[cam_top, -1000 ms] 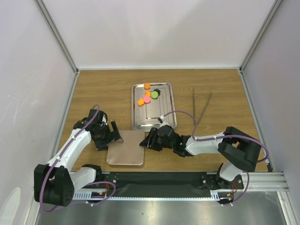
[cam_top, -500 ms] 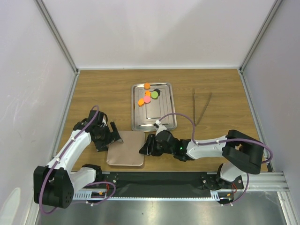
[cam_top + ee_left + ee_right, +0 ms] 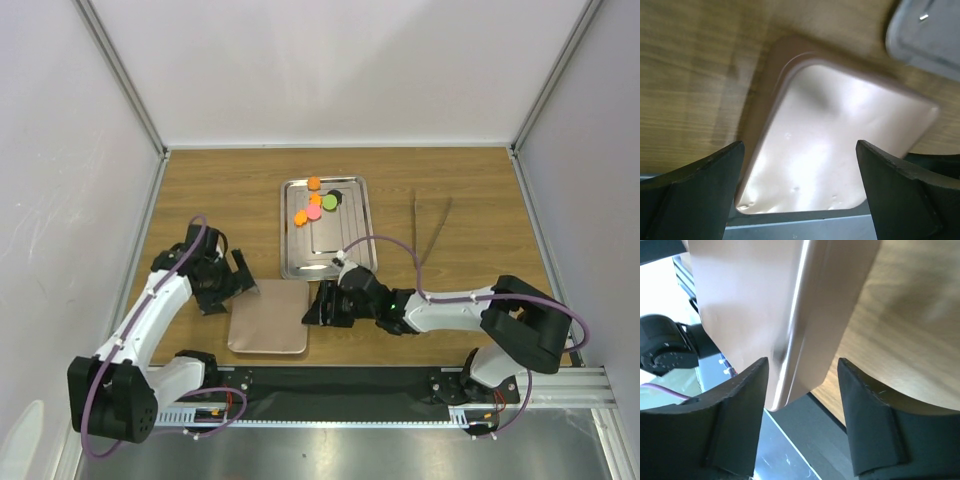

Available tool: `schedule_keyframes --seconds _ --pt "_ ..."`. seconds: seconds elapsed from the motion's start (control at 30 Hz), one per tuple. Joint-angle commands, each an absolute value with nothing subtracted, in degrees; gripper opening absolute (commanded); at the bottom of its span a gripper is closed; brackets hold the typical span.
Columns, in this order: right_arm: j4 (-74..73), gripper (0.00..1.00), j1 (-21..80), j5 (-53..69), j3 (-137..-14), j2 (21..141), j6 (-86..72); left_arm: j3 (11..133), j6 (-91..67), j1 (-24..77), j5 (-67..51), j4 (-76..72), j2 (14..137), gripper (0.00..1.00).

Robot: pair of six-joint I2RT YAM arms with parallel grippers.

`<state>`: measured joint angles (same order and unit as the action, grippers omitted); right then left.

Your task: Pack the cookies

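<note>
The cookies (image 3: pixel 314 207) are several small orange, pink, green and black discs lying in the far part of the steel tray (image 3: pixel 350 245). A flat tan box (image 3: pixel 268 318) lies closed near the table's front edge. My left gripper (image 3: pixel 236 282) hovers at the box's upper left corner, open and holding nothing; the left wrist view looks between its fingers (image 3: pixel 800 165) down on the box (image 3: pixel 840 135). My right gripper (image 3: pixel 318 306) is open at the box's right edge. In the right wrist view that edge (image 3: pixel 810 305) sits between the fingers (image 3: pixel 802 372), with a gap on each side.
Thin metal tongs (image 3: pixel 432 226) lie on the wood right of the tray. The tray's corner (image 3: pixel 925 35) shows beyond the box in the left wrist view. A black strip and a metal rail (image 3: pixel 330 385) run along the near edge. White walls enclose the table.
The right gripper's jaws have spread wider at the box's right edge and its arm has shifted slightly. The left gripper has opened a little more and drawn slightly left of the box corner.
</note>
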<state>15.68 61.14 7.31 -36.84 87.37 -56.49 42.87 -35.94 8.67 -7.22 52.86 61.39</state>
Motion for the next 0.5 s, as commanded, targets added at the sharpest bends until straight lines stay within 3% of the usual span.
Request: schedule_keyframes --seconds 0.0,0.3,0.4,0.47 --pt "14.68 0.64 58.01 11.16 -38.85 83.16 -54.05 49.73 -34.37 9.05 -5.19 53.88 61.35 1.00" --pt "6.26 0.76 48.79 15.47 -44.99 76.38 -49.05 60.28 -29.71 9.05 -1.93 55.99 61.44 1.00" --pt "0.73 0.84 44.93 15.56 -48.94 73.92 -45.81 62.13 -28.22 9.05 -2.99 55.64 59.33 1.00" --pt "-2.52 0.99 42.99 15.64 -52.71 72.61 -43.87 62.84 -27.16 9.14 -3.51 54.93 57.40 1.00"
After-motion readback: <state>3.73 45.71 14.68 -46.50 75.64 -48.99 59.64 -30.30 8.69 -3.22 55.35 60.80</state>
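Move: The lid lies on the cookie box, its middle about 7 cm back and 7 cm right of the left hand, some 4 cm below. From the right hand, at the lid's right edge, that middle is about 11 cm left, 3 cm back and 2 cm lower. The metal tray's middle is about 17 cm ahead and 3 cm right of the right hand, some 5 cm lower. Both hands rise from the lid and go forward, left about 10 cm, right some 14 cm, right fingers opening wide. ##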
